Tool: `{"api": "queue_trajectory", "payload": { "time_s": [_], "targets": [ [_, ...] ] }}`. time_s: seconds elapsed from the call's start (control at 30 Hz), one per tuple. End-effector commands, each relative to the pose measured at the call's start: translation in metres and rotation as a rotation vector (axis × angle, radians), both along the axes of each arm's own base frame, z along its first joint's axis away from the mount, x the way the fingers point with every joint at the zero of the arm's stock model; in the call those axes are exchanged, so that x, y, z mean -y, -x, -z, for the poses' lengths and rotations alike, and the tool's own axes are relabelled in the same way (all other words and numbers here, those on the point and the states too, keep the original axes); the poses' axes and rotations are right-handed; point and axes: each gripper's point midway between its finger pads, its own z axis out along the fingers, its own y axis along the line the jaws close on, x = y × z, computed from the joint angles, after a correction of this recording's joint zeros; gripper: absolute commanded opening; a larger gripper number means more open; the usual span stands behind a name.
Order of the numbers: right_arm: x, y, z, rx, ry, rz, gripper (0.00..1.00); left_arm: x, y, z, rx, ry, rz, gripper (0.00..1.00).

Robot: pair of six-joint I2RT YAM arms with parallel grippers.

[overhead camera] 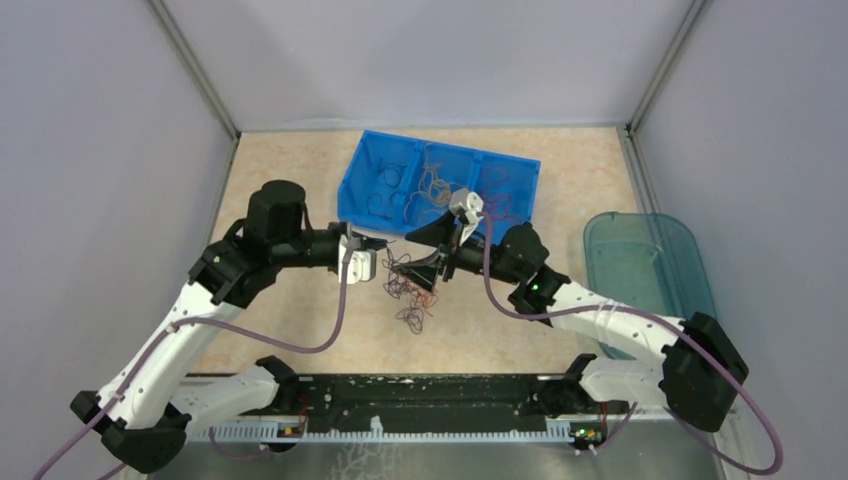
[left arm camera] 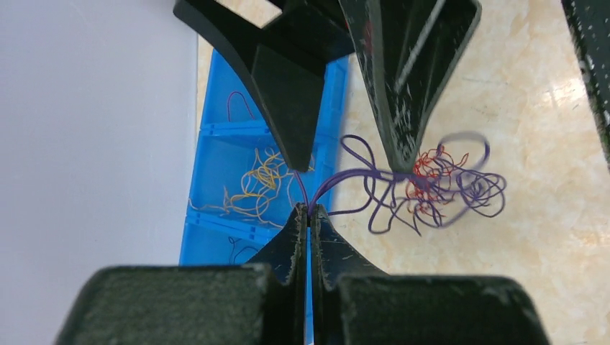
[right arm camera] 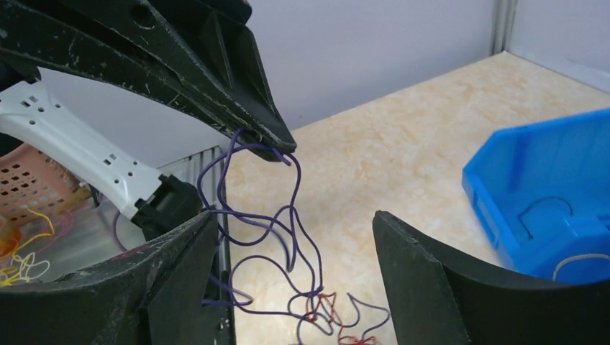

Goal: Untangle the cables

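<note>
A tangle of thin purple and red cables (overhead camera: 408,288) lies and partly hangs on the tabletop in front of the blue bin (overhead camera: 370,190). My left gripper (left arm camera: 309,210) is shut on purple strands, which run up from the tangle (left arm camera: 439,188). In the right wrist view the left gripper's fingers (right arm camera: 237,108) pinch those purple cables (right arm camera: 288,237) from above. My right gripper (right arm camera: 295,215) is open, and the strands dangle between its fingers without being pinched. Red strands (right arm camera: 331,310) sit low in the knot. Both grippers (overhead camera: 385,244) (overhead camera: 418,256) meet tip to tip over the tangle.
The blue bin (left arm camera: 216,165) has compartments holding orange-yellow strands (left arm camera: 252,188), purple ones and red ones. A translucent teal tub (overhead camera: 640,262) stands at the right. Grey walls close in the left, back and right. A black rail (overhead camera: 400,410) runs along the near edge.
</note>
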Motion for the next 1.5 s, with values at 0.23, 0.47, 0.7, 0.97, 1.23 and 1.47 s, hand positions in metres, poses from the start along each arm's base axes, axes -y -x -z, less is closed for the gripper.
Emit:
{"api": "queue_trajectory", "payload": {
  "time_s": [0.23,0.47,0.7,0.97,1.23,1.47],
  "targets": [
    [-0.046,-0.003,-0.019,0.036,-0.070,0.001,0.68,0.004,0.021,-0.070,-0.037,0.138,0.024,0.00],
    [-0.058,-0.010,-0.017,0.007,-0.123,0.058,0.56,0.009,0.027,-0.099,-0.083,0.219,0.029,0.00],
    [-0.059,-0.013,-0.002,-0.023,-0.131,0.091,0.48,0.013,0.031,-0.135,-0.103,0.315,0.032,0.00],
    [-0.055,-0.013,0.029,-0.081,-0.116,0.108,0.47,0.012,0.030,-0.187,-0.014,0.410,0.031,0.00],
    [-0.050,-0.011,0.044,-0.116,-0.110,0.119,0.45,0.001,0.022,-0.242,0.226,0.492,0.000,0.00],
    [-0.043,-0.014,0.063,-0.139,-0.082,0.156,0.45,-0.013,0.026,-0.291,0.390,0.579,-0.027,0.00]
  ]
}}
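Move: The red tangle on the table lies about 4 cm ahead and 5 cm right of the left hand, 27 cm below; the blue box's middle is 25 cm ahead, 11 cm right and 24 cm below. From the open right hand, the purple strands hanging from the left fingertips are some 4 cm left, 1 cm back and 3 cm below. The red tangle is 4 cm ahead, 3 cm right and 25 cm below it. Left hand lifts its pinched purple cable some 24 cm; right reaches 5 cm left, then sinks, fingers closing partway. ##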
